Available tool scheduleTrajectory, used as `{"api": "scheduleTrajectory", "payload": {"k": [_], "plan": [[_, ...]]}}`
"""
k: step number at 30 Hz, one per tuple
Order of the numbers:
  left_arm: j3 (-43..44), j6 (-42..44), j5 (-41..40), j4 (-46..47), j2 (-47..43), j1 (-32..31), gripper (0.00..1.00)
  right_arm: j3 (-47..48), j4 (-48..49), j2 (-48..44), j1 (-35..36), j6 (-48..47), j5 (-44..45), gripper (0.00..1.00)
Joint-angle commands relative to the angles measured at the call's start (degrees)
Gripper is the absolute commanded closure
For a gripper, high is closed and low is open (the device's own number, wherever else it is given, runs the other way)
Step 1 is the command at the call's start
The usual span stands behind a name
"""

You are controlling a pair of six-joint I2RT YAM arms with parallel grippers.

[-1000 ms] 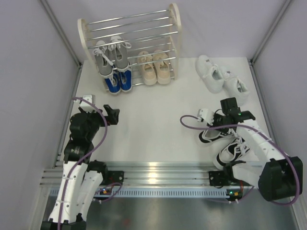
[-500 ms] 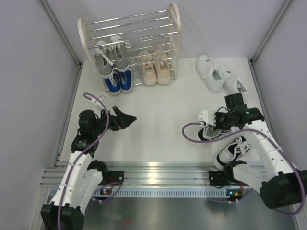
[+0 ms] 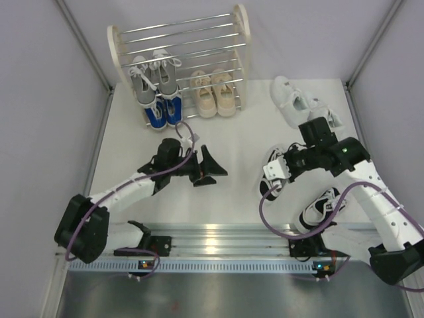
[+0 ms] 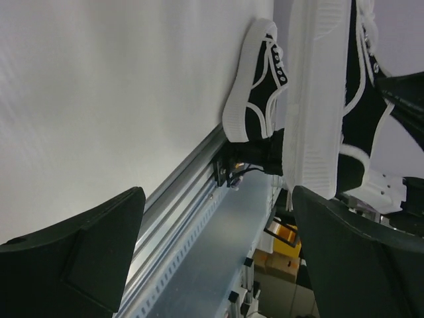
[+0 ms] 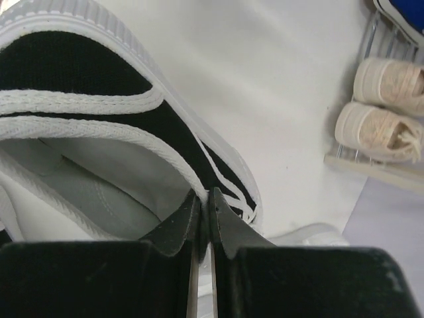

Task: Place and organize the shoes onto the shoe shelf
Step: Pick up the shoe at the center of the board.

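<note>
My right gripper [image 5: 204, 195] is shut on the collar rim of a black-and-white shoe [image 5: 66, 73], seen from above at right centre [image 3: 267, 188]. Its mate [image 3: 322, 207] lies near the front rail, also the black-and-white shoe [image 4: 255, 86] in the left wrist view. My left gripper [image 3: 215, 171] stands open mid-table, nothing between its fingers [image 4: 73, 252], facing the held shoe's white sole [image 4: 318, 99]. The shoe shelf [image 3: 240, 26] at the back holds grey shoes [image 3: 154, 79], blue shoes [image 3: 164, 114] and beige shoes [image 3: 213, 93].
A white pair [image 3: 291, 99] lies on the table right of the shelf, behind my right arm. The metal rail [image 3: 218, 235] runs along the table's near edge. Walls close in on both sides.
My left arm has swung out from the left side to mid-table, jaws still wide. My right gripper has carried one black-and-white shoe leftward, away from its mate.
</note>
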Motion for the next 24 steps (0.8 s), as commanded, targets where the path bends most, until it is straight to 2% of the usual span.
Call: {"api": "scheduleTrajectory", "payload": {"k": [1,5,13,17,21,24], "plan": [[4.3,-9.3,-1.8,16.0,6.6,-5.0,0.02,2.5,-2.4,-0.4,4.4,-5.0,-6.7,1.00],[6.1,-19.8,-2.2,30.6,17.6,-7.2,0.02,2.9,-2.2,-0.9,7.8,-4.9,-7.5,1.00],[14.5,-31.5,-3.9,45.3,32.4,-14.5,0.02,0.4,-1.8,-0.8,14.0,-3.4,-10.8,1.00],[16.1,-37.9,-4.5,51.1,38.3,-16.3,0.02,0.6,-0.7,-0.5,15.3,-1.9,-10.5,1.00],[18.3,-39.1,-4.1,52.0,40.8,-19.2,0.02,0.9,0.7,0.5,16.4,-0.8,-9.3,1.00],[18.7,-39.7,-4.2,52.9,40.9,-20.4,0.07,1.0,2.0,1.5,17.4,0.2,-7.9,1.00]]}}
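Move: The black shoe hangs, toe forward, from the right fingers. For the open left hand its middle is about 23 cm to the right, straight ahead 0 and roughly 2 cm higher. The right hand, already pinching its rim, is bringing it to the left gripper, some 22 cm to that hand's left, level fore-and-aft and about 3 cm lower. The other black shoe lies on the board about 25 cm right, 14 cm back and 19 cm below the right hand. Still pinching the black shoe by its opening's rim, the right hand carries it back about 7 cm and nearly as far left, turning it some 20 degrees counter-clockwise, then eases off. The left hand sweeps about 17 cm right to meet the shoe's toe end, edging forward before easing slightly back, its wide-open fingers tipping up nearer to level. ##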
